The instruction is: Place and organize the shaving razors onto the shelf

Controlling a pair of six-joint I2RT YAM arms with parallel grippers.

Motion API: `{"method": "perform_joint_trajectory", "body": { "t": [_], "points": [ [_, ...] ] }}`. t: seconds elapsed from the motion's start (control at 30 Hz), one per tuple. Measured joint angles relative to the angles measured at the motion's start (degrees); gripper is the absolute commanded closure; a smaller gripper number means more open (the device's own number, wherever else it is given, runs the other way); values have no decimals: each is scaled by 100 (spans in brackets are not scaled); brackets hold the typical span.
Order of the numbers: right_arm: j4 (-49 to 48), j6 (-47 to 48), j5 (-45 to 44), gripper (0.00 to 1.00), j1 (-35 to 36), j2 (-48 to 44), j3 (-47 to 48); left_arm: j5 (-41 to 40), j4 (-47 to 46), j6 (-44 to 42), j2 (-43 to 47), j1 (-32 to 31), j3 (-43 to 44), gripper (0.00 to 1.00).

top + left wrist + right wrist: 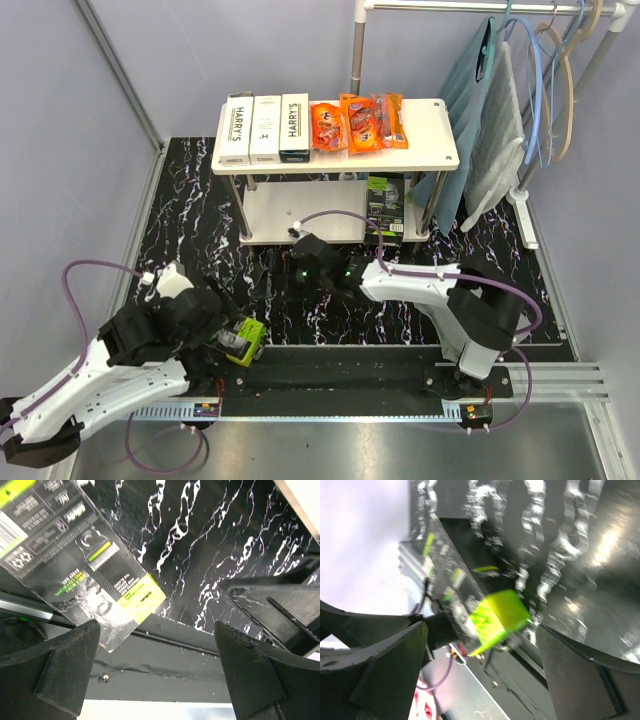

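Note:
The shelf (435,135) carries three white HARRY'S boxes (265,128) at the top left and orange packs (358,122) beside them. A black-and-lime carton (385,205) stands on the lower board at the right. Another black-and-lime carton (246,340) lies at the mat's near edge; it also shows in the left wrist view (85,565) and, blurred, in the right wrist view (495,615). My left gripper (226,315) (156,630) is open right beside it, with the carton's corner near the left finger. My right gripper (272,274) (481,630) is open and empty over the mat, facing that carton.
A clothes rail (480,8) with hangers and grey-blue cloths (490,120) stands at the right behind the shelf. A black marbled mat (190,230) covers the table. A black rail (340,365) runs along the near edge. Grey walls stand at the left and back.

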State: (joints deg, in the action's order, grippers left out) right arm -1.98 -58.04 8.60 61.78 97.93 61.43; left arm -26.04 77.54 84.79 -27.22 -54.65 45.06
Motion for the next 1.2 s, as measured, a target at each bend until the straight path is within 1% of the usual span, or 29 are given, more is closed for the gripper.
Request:
{"method": "perform_joint_trajectory", "body": {
  "t": [0.13,0.33,0.47,0.6,0.63,0.7,0.8,0.83,0.9,0.93,1.0,1.07,1.2],
  "points": [
    [-179,184,289,0,17,487,481,-192,9,-83,-175,0,291,1],
    [-74,468,485,0,238,1180,933,-428,42,-260,-299,0,870,1],
    [92,581,610,6,402,1484,1060,-503,37,-407,-603,0,1322,1],
    [446,662,649,19,483,1762,1318,-564,55,-586,-793,0,1845,1],
    [535,686,654,25,494,1838,1423,-584,61,-640,-828,0,2035,1],
    [717,741,651,28,529,1976,1644,-643,57,-737,-896,0,2428,1],
    [1130,855,555,42,597,2120,1971,-750,37,-892,-992,0,2896,1],
    [1246,885,516,53,612,2155,2050,-780,31,-940,-1012,0,2988,1],
    [1436,957,448,63,621,2201,2201,-831,31,-1003,-1016,0,3034,1],
    [1523,986,407,73,621,2205,2267,-835,39,-1027,-1016,0,3029,1],
    [1661,1045,337,80,616,2203,2356,-835,35,-1075,-1012,0,3008,1],
    [1696,1086,275,83,612,2168,2356,-828,37,-1104,-962,0,2916,1],
    [1641,1106,168,85,614,2000,2168,-822,44,-1130,-879,0,2695,1]
  ]
}}
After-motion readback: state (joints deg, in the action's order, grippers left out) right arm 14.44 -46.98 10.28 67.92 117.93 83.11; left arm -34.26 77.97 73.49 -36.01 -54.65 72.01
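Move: From my right hand, the middle of the black-and-green razor box lies about 13 cm to the left, 6 cm back and 9 cm below; its lime-green end is the near part. The foot of the shelf's front-left post is roughly 16 cm ahead, 11 cm left and 10 cm down. My left gripper hangs over the box, some 7 cm back and 7 cm left of my right hand. From my left hand, the box's middle is about 6 cm left, 1 cm ahead and 12 cm below. I bring my right hand down about 7 cm while easing some 5 cm left and a little back, fingertips dipping and turning counter-clockwise by about 15 degrees each, then close the wide-open fingers almost shut on the upper edge of the razor box's lime-green end. My left hand, empty and open, clears the box by rising about 14 cm and slightly forward, its fingers tipping up. ##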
